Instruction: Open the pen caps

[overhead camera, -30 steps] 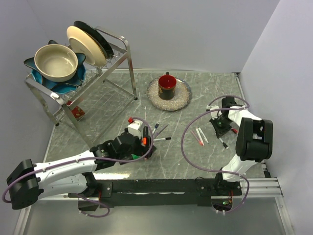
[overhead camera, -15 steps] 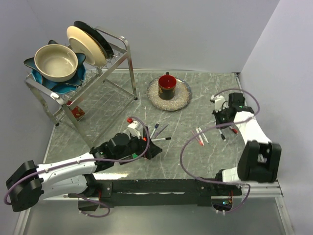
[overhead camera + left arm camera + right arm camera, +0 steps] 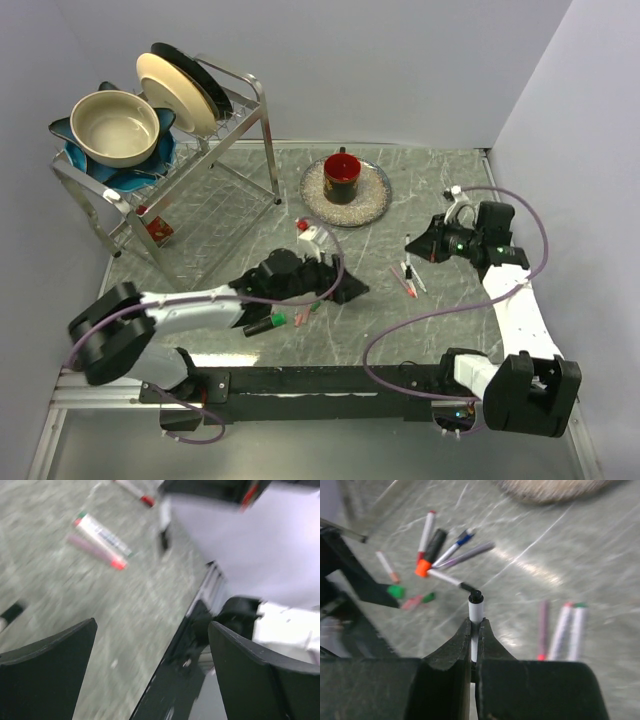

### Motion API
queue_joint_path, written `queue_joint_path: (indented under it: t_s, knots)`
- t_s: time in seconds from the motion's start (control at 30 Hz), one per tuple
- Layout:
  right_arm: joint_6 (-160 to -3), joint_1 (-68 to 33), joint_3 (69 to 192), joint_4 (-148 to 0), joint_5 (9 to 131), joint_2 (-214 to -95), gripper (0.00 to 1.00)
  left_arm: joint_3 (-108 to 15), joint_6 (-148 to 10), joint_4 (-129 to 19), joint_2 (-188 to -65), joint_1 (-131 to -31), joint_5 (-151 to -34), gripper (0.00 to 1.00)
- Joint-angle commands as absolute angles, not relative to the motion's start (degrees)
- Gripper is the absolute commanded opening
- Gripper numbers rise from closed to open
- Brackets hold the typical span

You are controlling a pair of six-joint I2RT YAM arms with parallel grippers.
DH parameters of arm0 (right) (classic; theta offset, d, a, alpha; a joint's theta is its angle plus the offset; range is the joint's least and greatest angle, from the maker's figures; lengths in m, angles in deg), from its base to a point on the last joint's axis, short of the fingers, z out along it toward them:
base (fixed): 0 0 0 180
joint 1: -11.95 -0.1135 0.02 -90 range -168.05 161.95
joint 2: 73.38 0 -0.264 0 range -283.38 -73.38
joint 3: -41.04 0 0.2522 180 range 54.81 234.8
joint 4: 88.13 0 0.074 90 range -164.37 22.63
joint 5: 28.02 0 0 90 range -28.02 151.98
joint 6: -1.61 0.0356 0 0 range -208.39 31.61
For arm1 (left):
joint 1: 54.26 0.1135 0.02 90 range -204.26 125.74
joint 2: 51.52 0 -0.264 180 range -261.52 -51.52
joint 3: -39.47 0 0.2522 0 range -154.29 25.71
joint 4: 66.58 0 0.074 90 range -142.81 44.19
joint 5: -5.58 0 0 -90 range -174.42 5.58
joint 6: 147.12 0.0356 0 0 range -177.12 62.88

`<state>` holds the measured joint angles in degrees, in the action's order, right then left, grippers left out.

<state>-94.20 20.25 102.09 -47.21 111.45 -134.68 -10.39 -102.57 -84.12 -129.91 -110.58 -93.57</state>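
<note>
My right gripper is shut on a slim white pen whose black end sticks out past the fingertips; the pen is held off the table. In the top view the right gripper hovers above three slim pens with red and green ends. My left gripper stands wide open well above the table, nothing between its jaws. A fan of pens lies beyond, with an orange cap on a black marker. A black marker with a green cap lies nearby.
A metal dish rack with bowls and plates stands at the back left. A red mug sits on a round mat at the back centre. The black base rail runs along the near edge.
The left arm swung right and forward, its open gripper now right of the pen fan. The right gripper rose from the table with the white pen and turned toward the centre.
</note>
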Motion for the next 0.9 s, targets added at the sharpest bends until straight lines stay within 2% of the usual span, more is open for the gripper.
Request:
queue_joint_path:
  t_s: [0.0,0.2,0.47,0.87]
  knots:
    - [-77.3,20.9,97.4,-57.8,119.7,-134.0,0.0,-17.3,-105.9,-95.2,-137.9,-110.3,-99.2,0.99]
    - [-70.0,21.0,95.9,-62.4,123.9,-133.7,0.0,-25.0,-111.3,-98.7,-148.7,-110.4,-102.5,0.84]
    - [-67.7,21.1,94.7,-64.7,125.0,-132.0,0.0,-30.6,-113.9,-95.3,-153.6,-110.4,-100.0,0.66]
    - [-65.1,21.0,92.7,-68.5,124.4,-130.8,0.0,-32.2,-117.1,-98.2,-157.2,-110.8,-103.9,0.48]
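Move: The black cap to be pulled is the lower end of the white marker that the right fingers already hold, about 6 cm below the right hand point, 2 cm to its right and 3 cm back. From the left hand the cap is about 14 cm to the right, 5 cm ahead and 2 cm lower. The row of uncapped markers lies roughly 9 cm ahead, 15 cm right and 17 cm below the left hand; a lying black-capped marker is some 10 cm ahead, 11 cm left, 17 cm below. Rightward and a little forward, quick at first and then easing, the left hand travels about 10 cm to the cap at nearly unchanged height, tipping slightly down while its wide-open fingers close to about half around the cap. The right hand keeps its grip on the barrel and comes some 3 cm left to meet it, dipping, then rising to 2 cm higher, drawing back slightly and rolling some 20 degrees, left side up. ##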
